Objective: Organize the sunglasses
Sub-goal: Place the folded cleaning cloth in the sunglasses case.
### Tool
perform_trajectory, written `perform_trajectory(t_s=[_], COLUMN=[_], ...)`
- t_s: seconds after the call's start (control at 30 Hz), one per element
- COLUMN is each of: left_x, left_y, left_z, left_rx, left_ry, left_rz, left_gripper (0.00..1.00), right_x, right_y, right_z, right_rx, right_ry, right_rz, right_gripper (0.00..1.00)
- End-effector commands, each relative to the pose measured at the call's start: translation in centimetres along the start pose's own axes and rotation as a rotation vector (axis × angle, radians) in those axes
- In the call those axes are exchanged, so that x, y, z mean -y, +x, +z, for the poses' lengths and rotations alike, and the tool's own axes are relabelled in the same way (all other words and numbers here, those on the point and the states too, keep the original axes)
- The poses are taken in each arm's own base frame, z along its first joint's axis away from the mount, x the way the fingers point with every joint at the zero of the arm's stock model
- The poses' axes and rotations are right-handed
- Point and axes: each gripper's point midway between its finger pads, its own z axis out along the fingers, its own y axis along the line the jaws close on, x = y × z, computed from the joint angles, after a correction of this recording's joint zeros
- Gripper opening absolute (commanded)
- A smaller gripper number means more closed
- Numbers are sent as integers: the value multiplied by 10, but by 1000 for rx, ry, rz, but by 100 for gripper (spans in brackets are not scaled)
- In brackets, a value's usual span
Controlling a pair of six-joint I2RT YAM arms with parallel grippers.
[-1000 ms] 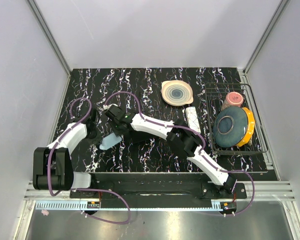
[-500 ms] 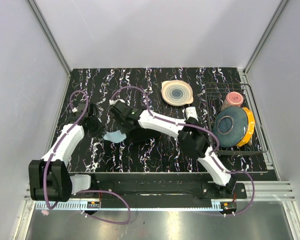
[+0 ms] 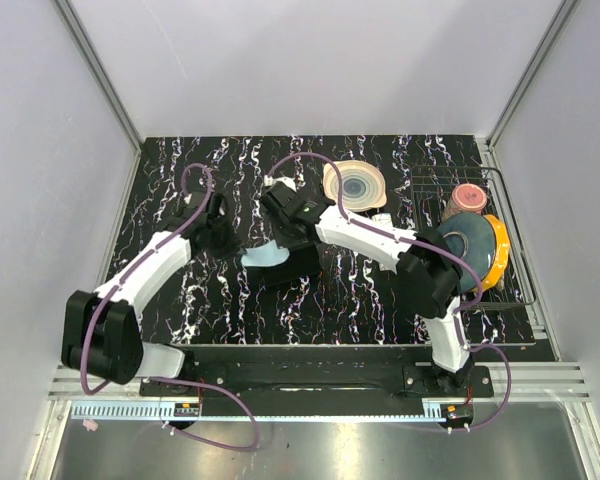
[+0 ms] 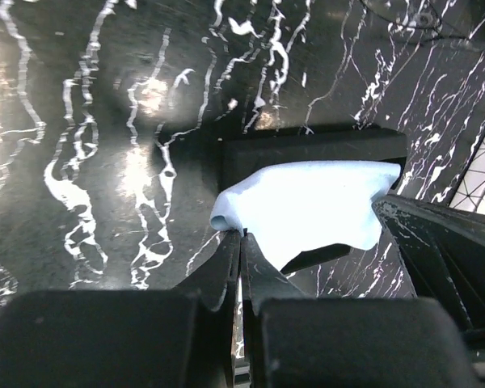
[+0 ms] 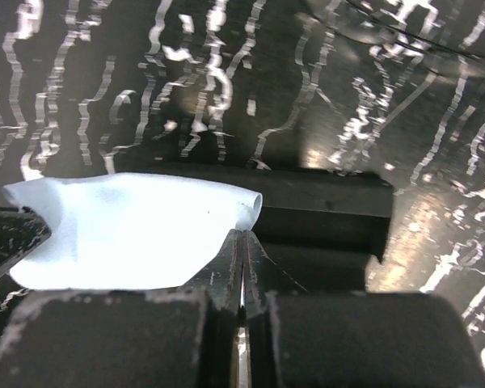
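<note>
The sunglasses are not visible in any view. A pale blue cloth (image 3: 264, 258) hangs stretched between my two grippers, over a flat black case (image 4: 311, 149) that lies on the table. My left gripper (image 4: 241, 236) is shut on the cloth's (image 4: 307, 206) left corner. My right gripper (image 5: 242, 233) is shut on the rolled right corner of the cloth (image 5: 129, 230), with the black case (image 5: 323, 212) just beyond it. From above, the left gripper (image 3: 230, 246) and right gripper (image 3: 292, 240) face each other mid-table.
A beige plate (image 3: 354, 186) lies at the back, close behind the right arm. A wire dish rack (image 3: 512, 262) at the right holds a dark blue plate (image 3: 460, 252), a yellow bowl (image 3: 498, 250) and a pink cup (image 3: 468, 197). The tabletop is black marble (image 3: 180, 170).
Both arms have carried the blue cloth to the right and slightly toward the back, from the left-middle of the table to near its centre. Both grips stayed shut.
</note>
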Motion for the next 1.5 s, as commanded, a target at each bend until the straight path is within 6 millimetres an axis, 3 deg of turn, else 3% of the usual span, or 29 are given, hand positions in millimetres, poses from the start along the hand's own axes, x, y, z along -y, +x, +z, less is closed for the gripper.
perform_trajectory(t_s=[0.0, 0.17, 0.3, 0.6, 1.17, 1.47], left_x=[44, 63, 62, 51, 30, 31], left_y=[-7, -6, -3, 10, 25, 29], left_z=[15, 34, 51, 67, 74, 67], left_rx=[0, -11, -33, -66, -51, -18], left_ry=[91, 86, 48, -24, -135, -140], left_rz=[44, 97, 112, 151, 195, 204], left_gripper=[0, 0, 0, 0, 0, 0], right_x=[29, 54, 65, 79, 86, 86], right_y=[-18, -14, -10, 2, 17, 11], right_z=[-16, -12, -7, 2, 18, 12], right_rx=[75, 72, 63, 30, -10, 7], right_ry=[67, 119, 144, 171, 195, 191], right_rz=[59, 79, 90, 108, 88, 84], right_gripper=[0, 0, 0, 0, 0, 0])
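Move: Both hands hold the folded cloth stretched between them. For the left hand, the open sunglasses case is some 13 cm to the right, about level fore and aft, and 8 cm below. From the right hand the case's middle is about 3 cm back, 2 cm right and 8 cm down. The white box lies roughly 27 cm right of the right hand and 6 cm ahead; the round plate is about 20 cm right and 23 cm ahead. Each gripper keeps its pinch on one end of the folded cloth while both carry it right, the left by about 6 cm and the right by 7, sinking 5 to 6 cm and edging slightly forward, until the cloth lies lengthwise over the case's opening. The sideways carry is mostly over early; after that the right hand almost stops and the left, rolling about 10 degrees, eases a little lower and back. ##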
